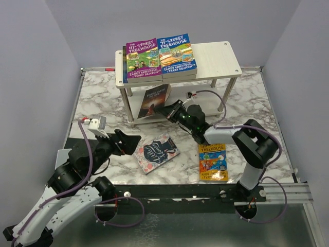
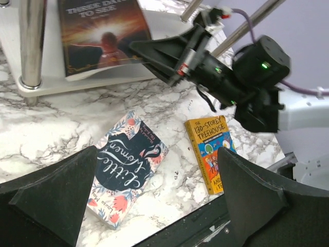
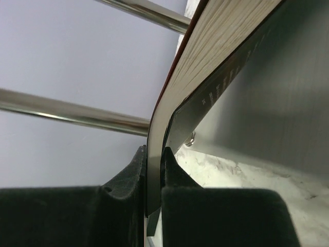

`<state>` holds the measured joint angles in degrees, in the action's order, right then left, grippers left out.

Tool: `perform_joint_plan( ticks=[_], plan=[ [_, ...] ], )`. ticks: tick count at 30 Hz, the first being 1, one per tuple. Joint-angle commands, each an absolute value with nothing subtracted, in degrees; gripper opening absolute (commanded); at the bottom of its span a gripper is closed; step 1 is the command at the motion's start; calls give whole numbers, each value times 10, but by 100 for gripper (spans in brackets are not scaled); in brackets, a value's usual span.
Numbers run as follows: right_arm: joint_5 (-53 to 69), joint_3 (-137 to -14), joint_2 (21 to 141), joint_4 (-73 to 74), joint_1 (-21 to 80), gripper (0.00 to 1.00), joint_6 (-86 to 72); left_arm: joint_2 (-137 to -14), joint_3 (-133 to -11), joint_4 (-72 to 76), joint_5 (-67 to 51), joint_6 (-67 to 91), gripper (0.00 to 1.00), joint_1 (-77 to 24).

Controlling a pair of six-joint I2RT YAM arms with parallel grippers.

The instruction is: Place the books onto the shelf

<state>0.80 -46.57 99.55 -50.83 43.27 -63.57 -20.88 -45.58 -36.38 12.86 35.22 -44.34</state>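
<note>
The white shelf (image 1: pixel 216 54) stands at the back, with a purple book (image 1: pixel 140 60) and a blue book (image 1: pixel 176 54) lying flat on its top tier. A dark brown book (image 1: pixel 156 100) leans tilted on the lower tier (image 2: pixel 77 85). My right gripper (image 1: pixel 172 109) is shut on its edge (image 3: pixel 154 170), the page block (image 3: pixel 226 46) rising above the fingers. On the marble lie a pink floral book (image 1: pixel 157 153) (image 2: pixel 126 167) and an orange book (image 1: pixel 213 161) (image 2: pixel 208 152). Left of the floral book, my left gripper (image 1: pixel 126 142) (image 2: pixel 154 206) hovers open and holds nothing.
The shelf's metal legs (image 3: pixel 77 113) (image 2: pixel 31 46) stand close around the right gripper. Grey walls enclose the marble table (image 1: pixel 97 103) on three sides. A black rail (image 1: pixel 205 193) runs along the near edge. The right arm (image 1: pixel 252 144) reaches over the orange book.
</note>
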Motion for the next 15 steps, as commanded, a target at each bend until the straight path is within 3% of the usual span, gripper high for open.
perform_joint_plan(
  ticks=[1, 15],
  plan=[
    [143, -534, 1056, -552, 400, 1, -667, -187, -429, -316, 79, 308, 99, -443],
    [257, -619, 1159, -461, 380, 1, -646, -166, -415, -302, 57, 306, 99, -443]
  ],
)
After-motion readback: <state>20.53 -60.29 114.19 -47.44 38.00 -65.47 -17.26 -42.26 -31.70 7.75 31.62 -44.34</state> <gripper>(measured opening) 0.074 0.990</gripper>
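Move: The right hand already pinches Three Days to See at its lower right edge, just about over the lower shelf's front edge. The place for the book, the left end of the lower shelf, lies about 10 cm ahead, 7 cm left and 8 cm below. The left front post stands some 14 cm left and 2 cm ahead, Little Women about 14 cm back and 1 cm left. From the left hand that shelf place is roughly 28 cm ahead, 4 cm right. Still pinching the book's lower right edge, the right hand works Three Days to See into the gap under the upper board: first forward and down, then left and down towards the left end of the lower shelf, about 5 or 6 cm in all. The hand swings some 15 degrees counter-clockwise and tips slightly down, fingers kept shut on the book. ##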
